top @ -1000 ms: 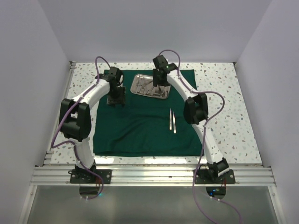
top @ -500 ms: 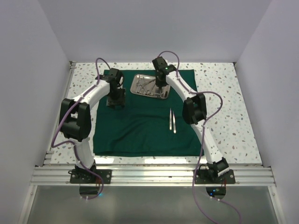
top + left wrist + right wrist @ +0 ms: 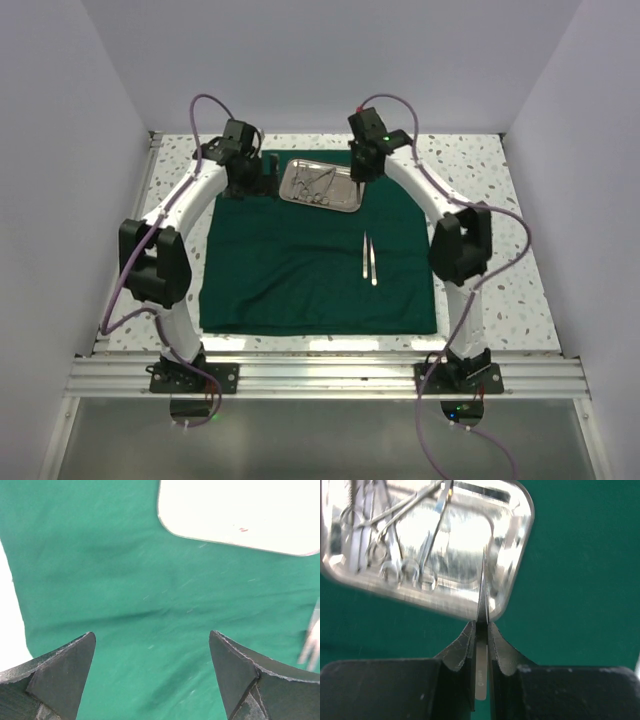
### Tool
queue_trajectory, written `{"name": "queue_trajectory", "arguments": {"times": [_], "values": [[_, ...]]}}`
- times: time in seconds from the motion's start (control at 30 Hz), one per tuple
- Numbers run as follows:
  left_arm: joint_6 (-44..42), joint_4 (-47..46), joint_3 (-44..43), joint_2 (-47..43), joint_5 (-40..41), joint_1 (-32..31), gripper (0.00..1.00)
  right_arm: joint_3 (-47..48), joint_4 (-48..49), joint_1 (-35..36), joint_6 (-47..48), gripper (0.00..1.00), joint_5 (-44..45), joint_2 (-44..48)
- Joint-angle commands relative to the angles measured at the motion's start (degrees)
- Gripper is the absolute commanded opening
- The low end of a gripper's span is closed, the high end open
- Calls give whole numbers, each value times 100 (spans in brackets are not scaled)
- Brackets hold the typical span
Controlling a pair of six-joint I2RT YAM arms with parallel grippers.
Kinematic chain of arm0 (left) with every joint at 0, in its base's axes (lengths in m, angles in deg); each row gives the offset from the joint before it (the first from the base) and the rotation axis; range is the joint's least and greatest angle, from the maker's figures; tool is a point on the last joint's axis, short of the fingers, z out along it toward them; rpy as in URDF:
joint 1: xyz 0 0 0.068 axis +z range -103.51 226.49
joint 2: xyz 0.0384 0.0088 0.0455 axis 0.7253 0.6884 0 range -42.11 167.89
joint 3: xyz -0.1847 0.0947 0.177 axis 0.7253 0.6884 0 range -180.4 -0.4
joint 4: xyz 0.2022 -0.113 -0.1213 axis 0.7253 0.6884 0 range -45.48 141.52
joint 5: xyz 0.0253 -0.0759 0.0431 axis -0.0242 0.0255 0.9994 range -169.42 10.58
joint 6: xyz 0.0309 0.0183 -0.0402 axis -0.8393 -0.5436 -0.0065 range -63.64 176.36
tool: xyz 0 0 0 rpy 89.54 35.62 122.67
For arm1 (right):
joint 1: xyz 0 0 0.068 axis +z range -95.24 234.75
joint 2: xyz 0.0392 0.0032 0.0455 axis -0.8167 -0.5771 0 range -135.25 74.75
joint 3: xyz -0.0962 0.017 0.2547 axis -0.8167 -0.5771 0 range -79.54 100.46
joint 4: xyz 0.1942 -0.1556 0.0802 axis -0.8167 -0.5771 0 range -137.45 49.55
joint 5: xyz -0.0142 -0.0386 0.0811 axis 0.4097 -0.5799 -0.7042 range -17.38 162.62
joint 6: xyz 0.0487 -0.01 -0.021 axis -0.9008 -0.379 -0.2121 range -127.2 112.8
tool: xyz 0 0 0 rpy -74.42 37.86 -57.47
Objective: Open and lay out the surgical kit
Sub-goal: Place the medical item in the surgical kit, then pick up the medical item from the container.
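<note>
The surgical kit's dark green cloth (image 3: 290, 270) lies spread flat on the table. Its shiny steel tray (image 3: 322, 185) sits at the cloth's far edge and holds several scissor-like instruments (image 3: 395, 545). Two slim tweezer-like instruments lie side by side on the cloth, right of centre. My right gripper (image 3: 481, 625) hangs over the tray's right end (image 3: 520, 540), shut on a slim silver tweezer-like instrument (image 3: 483, 590) that points down at the tray. My left gripper (image 3: 152, 650) is wide open above bare cloth (image 3: 100, 555), just left of the tray (image 3: 240, 510), with nothing between its fingers.
Speckled tabletop (image 3: 490, 250) borders the cloth on all sides. White walls close in the left, right and far sides. A blurred silver instrument (image 3: 312, 640) shows at the right edge of the left wrist view.
My right gripper has shut on a slim instrument in the tray and risen to the right. My left gripper has opened wide and moved toward the far left, beside the tray.
</note>
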Motion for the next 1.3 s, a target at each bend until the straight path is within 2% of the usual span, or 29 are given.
{"name": "queue_trajectory", "arguments": {"times": [0.0,0.1,0.2,0.23,0.27,0.33,0.37,0.43,0.47,0.57,0.67,0.83,1.0,1.27], "values": [[-40,-807,-84,-224,-731,35,100,-1193,353,-16,-63,0,-435,1672],[83,-1002,-390,65,-925,35,100,-2843,389,-16,-55,0,-805,2405],[92,-1483,-498,260,-795,17,100,-3690,389,-7,-125,0,-1113,2783],[75,-2051,-384,207,-803,17,100,-3824,380,-16,-142,0,-1305,2846],[66,-2205,-357,250,-855,17,100,-3938,389,-7,-151,0,-1394,2872],[39,-1997,-775,774,-917,17,100,-4063,293,2,-143,0,-1526,2846],[22,-1882,-1378,996,-1013,17,100,-4054,214,2,-134,3,-1579,2794],[4,-1976,-1717,1339,-1189,17,100,-3966,-41,10,-64,30,-1614,2688],[-48,-2065,-1762,1410,-1346,8,100,-3948,-102,2,-63,51,-1571,2679],[-136,-2092,-2192,1832,-1374,-88,99,-3817,-313,2,-46,76,-1404,2802],[-259,-2065,-2605,2280,-1331,-229,95,-3659,-586,10,-2,80,-1316,2960],[-645,-2503,-2878,2676,-1015,-615,94,-3553,-1052,2,7,80,-1228,3162],[-857,-2760,-3255,3176,-891,-826,90,-3842,-1324,2,-116,80,-1157,3592],[-1279,-2822,-3607,3792,-514,-950,78,-4501,-1518,2,-318,79,-964,4138]]}}
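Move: The right hand, already holding the medical item just off the tray's near right corner, has the laid left instrument about 16 cm back, 2 cm right and 9 cm below. The laid right instrument is 17 cm back and 4 cm right; the tray's middle is some 8 cm ahead and 8 cm left. From the left hand, the right-hand scissors lie roughly 17 cm ahead, 18 cm right and 10 cm below, the crossing scissors 3 cm left of them. Draw the right gripper back about 17 cm from the tray, up and then down over the laid pair, tipping its fingers further down; open there to let go of the medical item, then lift away back and right. Meanwhile send the open left gripper forward and right, some 20 degrees clockwise with its fingertips swinging up, rising slightly before sinking over the tray's scissors, fingers narrowing a little. ##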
